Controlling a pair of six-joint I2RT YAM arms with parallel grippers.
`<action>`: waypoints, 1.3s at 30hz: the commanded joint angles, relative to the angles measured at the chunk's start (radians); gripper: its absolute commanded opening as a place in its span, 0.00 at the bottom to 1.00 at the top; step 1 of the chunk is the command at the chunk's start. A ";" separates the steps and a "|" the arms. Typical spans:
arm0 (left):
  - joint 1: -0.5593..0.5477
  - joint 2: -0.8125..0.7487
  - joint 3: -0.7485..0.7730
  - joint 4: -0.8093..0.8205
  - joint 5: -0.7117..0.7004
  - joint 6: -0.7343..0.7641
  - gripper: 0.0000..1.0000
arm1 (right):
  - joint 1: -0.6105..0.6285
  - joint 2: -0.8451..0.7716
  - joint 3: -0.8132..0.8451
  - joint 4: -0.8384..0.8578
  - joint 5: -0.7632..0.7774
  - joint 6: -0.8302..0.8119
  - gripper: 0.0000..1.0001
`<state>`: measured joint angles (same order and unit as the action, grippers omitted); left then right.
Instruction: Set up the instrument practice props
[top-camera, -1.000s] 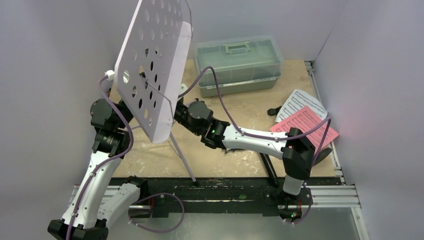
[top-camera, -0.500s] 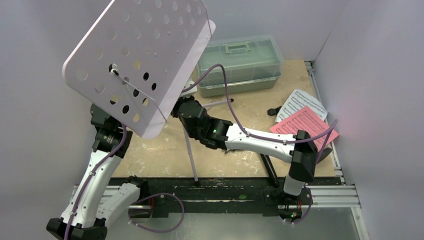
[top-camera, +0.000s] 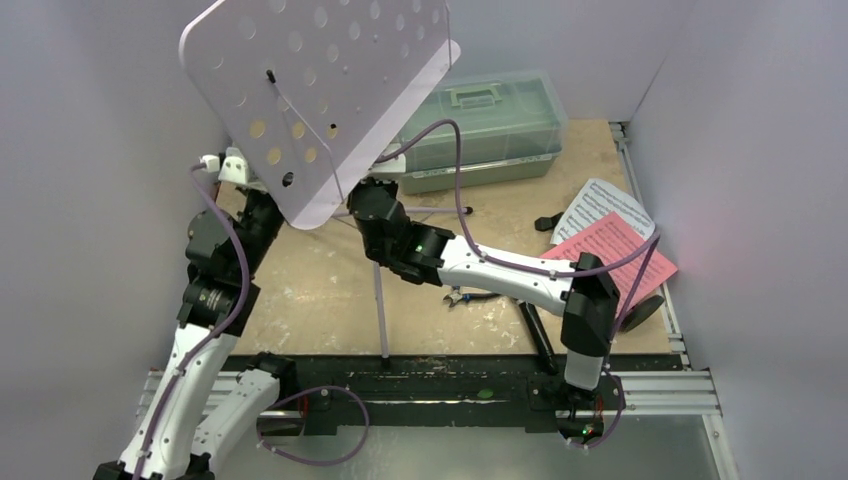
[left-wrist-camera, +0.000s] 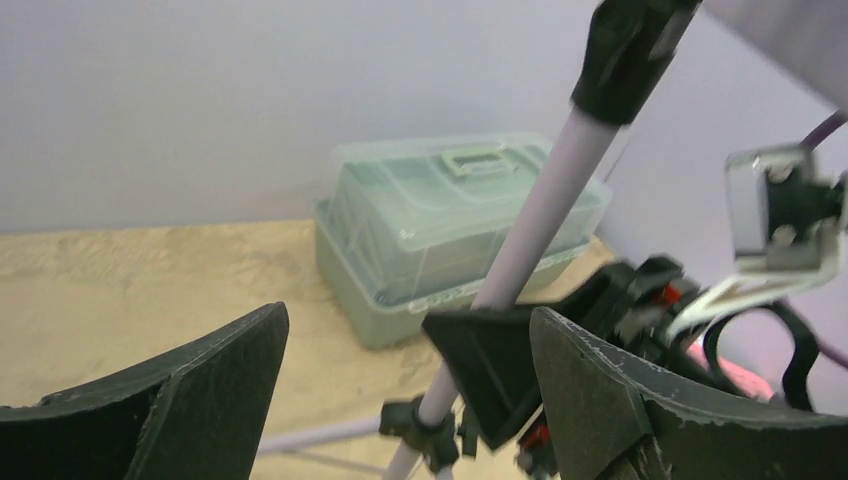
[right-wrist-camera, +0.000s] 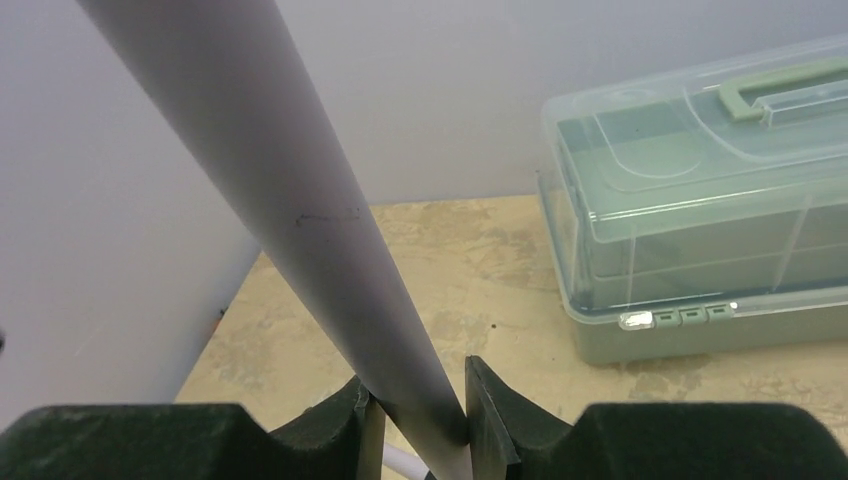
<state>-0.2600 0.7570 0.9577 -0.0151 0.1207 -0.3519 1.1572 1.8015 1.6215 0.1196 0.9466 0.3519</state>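
Note:
The pale lilac music stand tilts over the table's left half, its perforated plate (top-camera: 320, 90) high at the back. One tripod leg (top-camera: 381, 310) reaches the front edge. My right gripper (top-camera: 362, 205) is shut on the stand's pole (right-wrist-camera: 300, 200), which sits clamped between its fingers (right-wrist-camera: 415, 410). My left gripper (left-wrist-camera: 410, 400) is open wide just left of the pole (left-wrist-camera: 540, 220), touching nothing; in the top view the plate mostly hides it. The pink sheet (top-camera: 610, 255) and white sheet (top-camera: 605, 205) lie flat at the right.
The translucent green toolbox (top-camera: 478, 125) stands at the back centre. Blue-handled pliers (top-camera: 470, 297) lie under the right forearm. A black shaft (top-camera: 537, 335) lies by the front edge, and a black round base (top-camera: 647, 308) shows behind the right elbow. Walls close in on left, back and right.
My left gripper has opened wide and moved down. The stand's plate has swung up and to the right, with the right gripper following on the pole.

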 joint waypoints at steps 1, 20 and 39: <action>0.005 -0.109 -0.075 -0.161 -0.133 0.049 0.91 | 0.001 0.044 0.092 0.184 0.161 -0.075 0.00; 0.004 -0.075 -0.478 0.108 0.248 -0.373 0.82 | -0.025 0.112 0.110 0.374 0.189 -0.205 0.00; 0.004 0.303 -0.422 0.155 -0.056 -0.308 0.55 | -0.054 0.066 0.112 0.439 0.161 -0.234 0.00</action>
<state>-0.2741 1.0164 0.4946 0.1776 0.2916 -0.7181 1.1004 1.9400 1.6714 0.4004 1.0687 0.0956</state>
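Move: The tripod's near leg, just under the clamp hub, lies about 25 cm below the left hand, some 9 cm to its right and 2 cm back; the hub is roughly 18 cm down, 10 cm right and 2 cm ahead. The right hand already grips the pole, which from the left hand is about 4 cm ahead, 12 cm right and 7 cm lower. From the right hand the toolbox stands roughly 18 cm ahead, 19 cm right and 26 cm down. Down some 25 cm goes the left hand, away from the tray, swinging slightly left and then back right while its fingers tip about 40 degrees downward; low beside the tripod it eases forward and its wide-open fingers narrow to roughly half, around the near leg without shutting. The right hand keeps its grip on the pole, carrying it about 5 cm forward and turning slightly clockwise. ##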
